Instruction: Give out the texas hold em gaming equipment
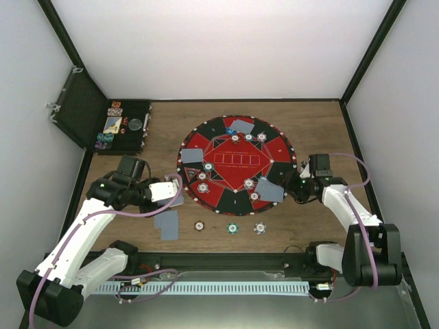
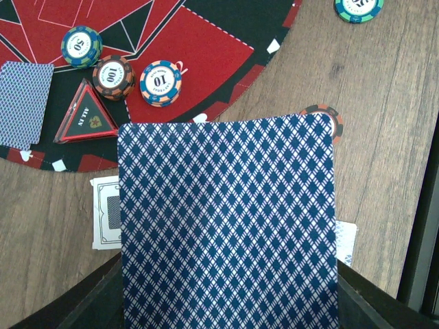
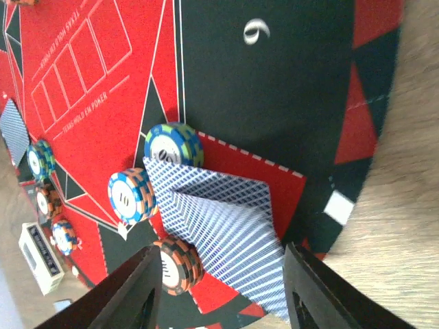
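My left gripper (image 1: pixel 170 192) is shut on a deck of playing cards (image 2: pixel 226 219) with a blue diamond back; the deck fills the left wrist view and hides the fingers. It hangs just off the near-left rim of the round red-and-black mat (image 1: pixel 206 147). My right gripper (image 3: pixel 223 291) stands open at the mat's near-right rim, its fingers (image 3: pixel 140 291) either side of two overlapping face-down cards (image 3: pixel 230 226). The upper card is tilted and blurred. Three chips (image 3: pixel 173 144) ring those cards. More cards (image 1: pixel 241 126) lie at other seats.
A card pile (image 1: pixel 165 225) and three loose chips (image 1: pixel 232 228) lie on the wood in front of the mat. Three chips (image 2: pixel 113 77) and a triangular marker (image 2: pixel 86 120) sit on the mat near my left gripper. An open black case (image 1: pixel 120 125) stands at the back left.
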You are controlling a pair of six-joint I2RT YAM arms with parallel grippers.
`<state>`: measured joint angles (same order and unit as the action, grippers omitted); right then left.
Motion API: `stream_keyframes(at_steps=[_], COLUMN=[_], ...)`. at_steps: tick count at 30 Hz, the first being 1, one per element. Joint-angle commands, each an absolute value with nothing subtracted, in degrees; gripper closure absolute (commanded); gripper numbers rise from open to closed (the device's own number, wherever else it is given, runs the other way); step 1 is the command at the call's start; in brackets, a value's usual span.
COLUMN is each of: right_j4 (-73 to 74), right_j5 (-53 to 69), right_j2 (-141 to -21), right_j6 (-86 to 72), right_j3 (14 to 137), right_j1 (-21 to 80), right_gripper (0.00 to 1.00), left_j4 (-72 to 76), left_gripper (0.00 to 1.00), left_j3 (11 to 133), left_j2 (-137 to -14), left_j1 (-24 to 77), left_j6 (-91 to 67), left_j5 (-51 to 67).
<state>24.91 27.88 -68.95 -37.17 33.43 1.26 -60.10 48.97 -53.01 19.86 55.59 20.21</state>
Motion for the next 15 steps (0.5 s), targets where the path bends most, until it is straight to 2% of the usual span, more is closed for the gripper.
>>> stream_keyframes(at_steps=[1,4,8,11,15], right_j4=[30.38,32.75,29.85,27.0,20.18], right_j5=[19.08,15.49,19.07,23.15,31.5], right_j2=[-66.57,-66.0,-63.33,-64.03,-67.67], right_j6=[-37.02,-37.09,-36.31,-37.47,-42.66], right_j3=[38.38,40.91,42.05,43.12,44.72], right_j1=[0.78,0.77,1.85,7.39,18.12], right_gripper=[0.46,0.41,0.24,0.15,0.1], left_j4=[-59.59,-59.63,-59.59,-59.5,-59.25], left_gripper=[0.96,0.96,0.96,0.96,0.96], left_j3=[49.82,49.79,49.91,50.34,50.61], left_j2=[-52.49,-52.39,-52.46,-52.81,-53.33], left_j1=[19.78,19.78,19.75,19.76,19.75], left_j6=[56.32,56.31,56.32,56.28,55.89], left_j5=[21.62,21.63,21.71,21.84,22.44])
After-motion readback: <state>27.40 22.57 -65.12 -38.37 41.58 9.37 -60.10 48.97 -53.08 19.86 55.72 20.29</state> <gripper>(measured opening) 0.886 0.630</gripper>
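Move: Just left of the empty right hand lie the freshly dealt cards, about 5 cm left, 1 cm back and 4 cm below it. The deck it seems bound for is roughly 45 cm to its left, 6 cm back and some 6 cm higher, gripped between the left hand's own fingers. Around the cards, the green chips stand about 9 cm left and 3 ahead of the right hand, the brown chips 12 cm left and 3 back. Backing off from the cards it has just dealt, the right hand climbs about 6 cm while spreading its half-open fingers nearly wide. It first drifts some 2 cm to the right and 2 cm forward, then turns round and sweeps left about 5 cm, speeding up over the cards towards the deck, the fingers tipping up roughly 10 degrees. The left hand stays still, keeping its grip on the deck. ##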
